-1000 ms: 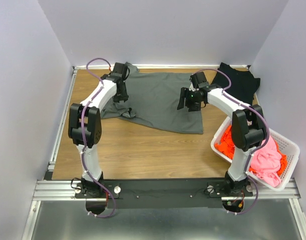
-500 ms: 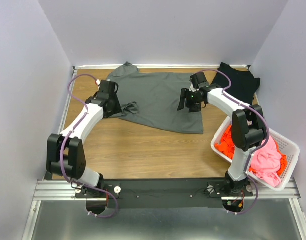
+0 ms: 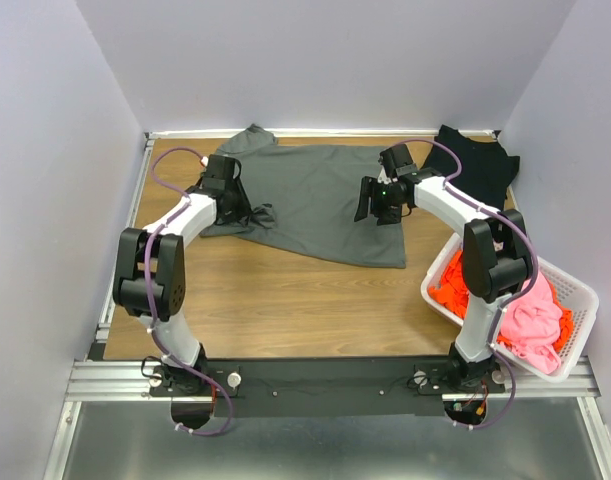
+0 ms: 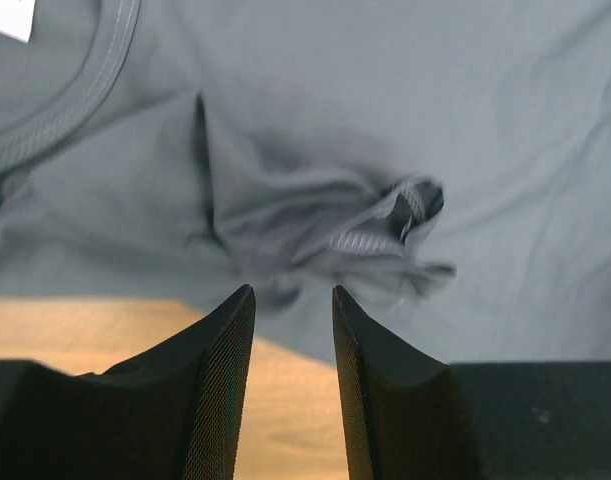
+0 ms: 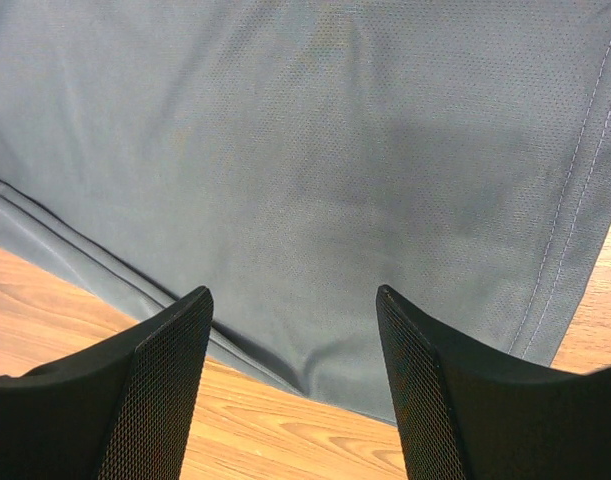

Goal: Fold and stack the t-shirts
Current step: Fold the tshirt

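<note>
A dark grey t-shirt (image 3: 320, 195) lies spread on the wooden table, with one sleeve bunched (image 3: 261, 215) at its left edge. My left gripper (image 3: 241, 207) hovers beside that bunch, open and empty. In the left wrist view the crumpled sleeve (image 4: 385, 232) lies just beyond the left gripper (image 4: 291, 290), and the collar (image 4: 77, 110) is at upper left. My right gripper (image 3: 367, 205) is open over the shirt's right part. In the right wrist view the right gripper (image 5: 293, 292) straddles the grey cloth (image 5: 315, 150) near its edge. A black t-shirt (image 3: 477, 165) lies at the back right.
A white slatted basket (image 3: 570, 283) stands at the right front, holding an orange shirt (image 3: 453, 286) and a pink shirt (image 3: 537, 322) that spills over its rim. Purple walls close in the table (image 3: 315, 300) on three sides.
My left arm drew back from the shirt's collar end and swung to the bunched sleeve, its jaws now wider apart. The sleeve shifted slightly. The right arm has not moved.
</note>
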### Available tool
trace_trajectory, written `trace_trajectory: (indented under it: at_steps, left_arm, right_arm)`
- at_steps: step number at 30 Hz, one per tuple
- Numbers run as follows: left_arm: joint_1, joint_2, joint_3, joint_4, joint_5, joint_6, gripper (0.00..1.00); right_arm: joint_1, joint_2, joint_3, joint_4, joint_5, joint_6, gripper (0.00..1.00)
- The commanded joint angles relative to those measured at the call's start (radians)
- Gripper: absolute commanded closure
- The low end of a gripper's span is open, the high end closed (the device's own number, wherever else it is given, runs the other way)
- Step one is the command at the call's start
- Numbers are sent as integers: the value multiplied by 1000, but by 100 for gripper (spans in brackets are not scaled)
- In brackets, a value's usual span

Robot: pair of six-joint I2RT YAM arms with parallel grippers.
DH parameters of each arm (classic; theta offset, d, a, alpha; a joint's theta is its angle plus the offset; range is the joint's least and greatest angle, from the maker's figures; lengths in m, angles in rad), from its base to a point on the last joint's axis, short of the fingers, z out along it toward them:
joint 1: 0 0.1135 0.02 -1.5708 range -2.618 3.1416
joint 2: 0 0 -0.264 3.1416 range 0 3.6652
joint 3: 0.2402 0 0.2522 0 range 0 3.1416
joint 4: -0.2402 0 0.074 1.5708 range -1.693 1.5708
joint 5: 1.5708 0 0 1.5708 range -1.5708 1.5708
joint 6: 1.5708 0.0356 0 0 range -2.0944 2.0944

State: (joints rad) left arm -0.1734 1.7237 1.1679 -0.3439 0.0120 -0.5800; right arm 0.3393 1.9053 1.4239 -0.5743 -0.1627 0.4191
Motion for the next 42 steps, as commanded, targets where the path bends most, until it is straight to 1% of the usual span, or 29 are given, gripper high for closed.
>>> trace_trajectory:
  at_steps: [1, 2, 9, 13, 18, 23, 27, 28, 30, 31, 32, 33, 35, 37, 42]
  left_arm:
    - [-3, 56, 53, -12, -3, 25, 55]
    - [-3, 65, 58, -30, -32, 31, 56]
    - [-5, 54, 30, -29, -49, 39, 57]
    - [-14, 89, 47, -36, -46, 57, 55]
    - [-23, 117, 50, -35, -46, 55, 52]
    - [-26, 132, 61, -44, -69, 62, 52]
    - [-32, 139, 81, -52, -93, 74, 60]
    - [-35, 140, 85, -55, -96, 75, 65]
    - [-37, 143, 93, -60, -102, 80, 70]
    - [-37, 143, 95, -63, -104, 80, 74]
    - [-37, 143, 98, -70, -106, 81, 77]
    - [-37, 140, 107, -76, -109, 81, 82]
    - [-37, 131, 113, -87, -113, 81, 85]
    - [-37, 111, 113, -87, -121, 80, 99]
    - [-37, 88, 122, -115, -130, 92, 100]
  right_arm:
    - [4, -28, 0, -16, 15, 4, 27]
    - [6, -32, 0, -18, 25, 3, 27]
    - [4, -28, 3, -19, 26, 4, 27]
    - [6, -20, 15, -22, 22, 6, 27]
    - [6, -17, 21, -29, 25, 6, 27]
    - [6, -17, 18, -33, 29, 6, 27]
    - [6, -11, 24, -35, 32, 3, 27]
    - [6, -11, 27, -35, 32, 4, 27]
    - [6, -9, 27, -36, 34, 4, 27]
    - [6, -9, 27, -36, 35, 6, 27]
    - [6, -11, 27, -38, 41, 6, 27]
    - [4, -14, 27, -39, 45, 4, 27]
    - [4, -22, 26, -44, 58, 4, 27]
    - [3, -35, 14, -47, 77, 7, 27]
    - [-29, -75, -48, -62, 115, 20, 27]
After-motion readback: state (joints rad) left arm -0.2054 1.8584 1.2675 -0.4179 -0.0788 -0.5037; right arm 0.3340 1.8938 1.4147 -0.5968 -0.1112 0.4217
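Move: Right under the left fingers, some 4 cm down and at most 1 cm ahead, lies the rumpled near sleeve of the gray t-shirt. Its sleeve opening is about 4 cm to the right and 2 cm ahead of the hand, the collar about 8 cm left and 5 cm ahead. The far sleeve lies roughly 17 cm straight ahead. From the right hand the rumpled sleeve is about 28 cm left and 1 cm back. Sinking about 4 cm almost straight down onto the rumpled near sleeve, the left hand keeps its fingers half open, steepening slightly as it tilts by under 10 degrees. At the bottom the fingers shut fully and pinch up a fold of the sleeve, while the hand eases back up about 1 cm. ##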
